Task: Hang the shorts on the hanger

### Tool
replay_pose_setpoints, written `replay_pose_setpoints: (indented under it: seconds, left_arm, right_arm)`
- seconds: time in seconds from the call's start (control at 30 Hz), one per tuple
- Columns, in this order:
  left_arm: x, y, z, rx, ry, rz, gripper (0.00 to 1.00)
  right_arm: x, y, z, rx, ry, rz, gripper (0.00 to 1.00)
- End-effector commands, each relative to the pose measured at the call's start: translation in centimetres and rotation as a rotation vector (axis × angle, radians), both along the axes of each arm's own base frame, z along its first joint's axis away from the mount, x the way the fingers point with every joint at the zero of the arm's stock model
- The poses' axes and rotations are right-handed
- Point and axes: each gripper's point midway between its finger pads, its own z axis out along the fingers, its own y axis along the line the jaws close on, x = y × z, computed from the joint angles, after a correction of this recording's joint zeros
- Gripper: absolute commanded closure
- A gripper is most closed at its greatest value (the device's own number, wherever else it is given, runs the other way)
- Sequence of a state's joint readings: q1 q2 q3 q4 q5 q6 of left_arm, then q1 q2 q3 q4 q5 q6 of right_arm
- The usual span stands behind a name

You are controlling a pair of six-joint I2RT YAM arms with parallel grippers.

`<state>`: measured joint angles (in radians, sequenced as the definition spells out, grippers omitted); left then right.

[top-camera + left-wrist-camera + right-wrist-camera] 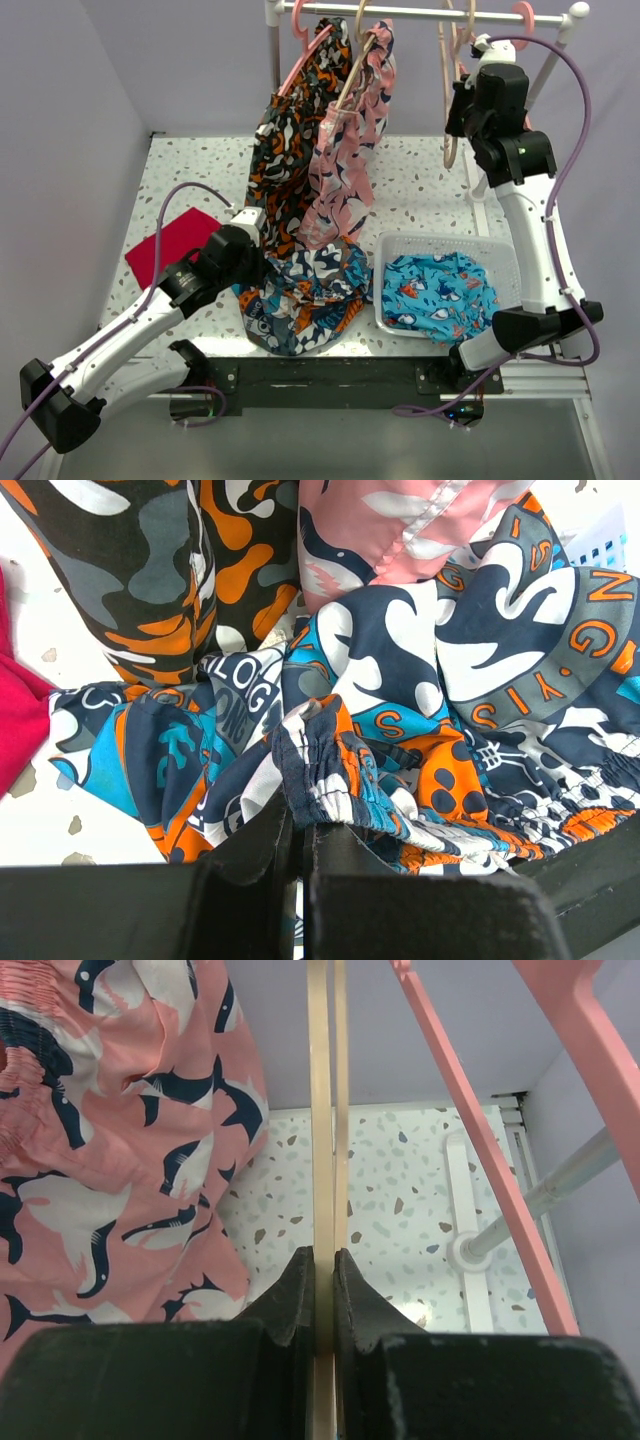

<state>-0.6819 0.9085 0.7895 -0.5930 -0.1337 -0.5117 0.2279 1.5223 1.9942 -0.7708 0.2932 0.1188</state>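
The shorts (305, 292), printed in deep blue, orange, black and white, lie crumpled on the table's near middle. My left gripper (258, 266) is shut on their gathered waistband edge at the left side. In the left wrist view the fabric (450, 680) bunches up right above the closed jaws of that gripper (300, 820). The cream hanger (452, 148) hangs from the rail at the back right. My right gripper (463, 100) is raised to it. In the right wrist view its jaws (324, 1260) are shut on the hanger's thin bar (322, 1110).
A rail (430, 12) runs along the back with pink hangers (470, 1130), black-orange shorts (290, 150) and pink shark-print shorts (345, 170). A white basket (400, 245) holds turquoise shorts (440, 290) at right. A red cloth (170, 245) lies at left.
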Motion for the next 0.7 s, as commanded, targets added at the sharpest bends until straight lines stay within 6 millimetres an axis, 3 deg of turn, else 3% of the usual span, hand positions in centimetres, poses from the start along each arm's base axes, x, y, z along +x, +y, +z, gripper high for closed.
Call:
replay_pose_setpoints:
  seconds: [0.0,0.2,0.37,0.5,0.67]
  left_arm:
    - [0.7,-0.5,2.4,-0.038,-0.062,-0.010,0.98]
    - [0.7,-0.3,2.1,-0.033,-0.058,-0.003,0.98]
    - [0.7,-0.4,2.1,-0.035,-0.055,0.000,0.98]
    - [0.8,-0.1,1.8,-0.028,-0.051,0.019,0.98]
    - [1.4,0.9,1.3,-0.028,-0.055,0.116,1.00]
  right_arm:
    - [-1.6,0.4,4.8,0.029,-0.135,0.053,1.00]
    - [-3.3,0.8,6.0,0.081,-0.149,0.078,1.00]
    - [-5.1,0.7,4.8,0.114,-0.103,0.076,1.00]
    - [-7.3,1.1,4.0,0.159,-0.071,0.100,1.00]
    - [-11.8,1.5,2.4,0.223,-0.021,0.143,1.00]
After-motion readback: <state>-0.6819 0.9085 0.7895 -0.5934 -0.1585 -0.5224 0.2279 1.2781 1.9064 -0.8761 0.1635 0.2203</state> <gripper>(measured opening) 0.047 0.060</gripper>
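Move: The shorts the hanger is meant for lie below the right hand, which already holds the beige hanger: about 24 cm back, 34 cm left and 35 cm down. The pink hanger hangs roughly 9 cm right and 5 cm ahead of that hand; the hung pink shorts are some 24 cm left, 3 cm ahead and a bit lower. The left hand pinches the waistband; the shorts' middle is about 11 cm right, 4 cm back and 8 cm below. The beige hanger, still pinched in the shut right fingers by one of its slender sides, is first eased up a couple of centimetres, then pulled ever faster back from the rail, about 8 cm back and 3 cm up overall. The right wrist turns some 10 degrees, its left side rising and swinging slightly counter-clockwise. The left hand stays put, keeping its pinch on the waistband. ##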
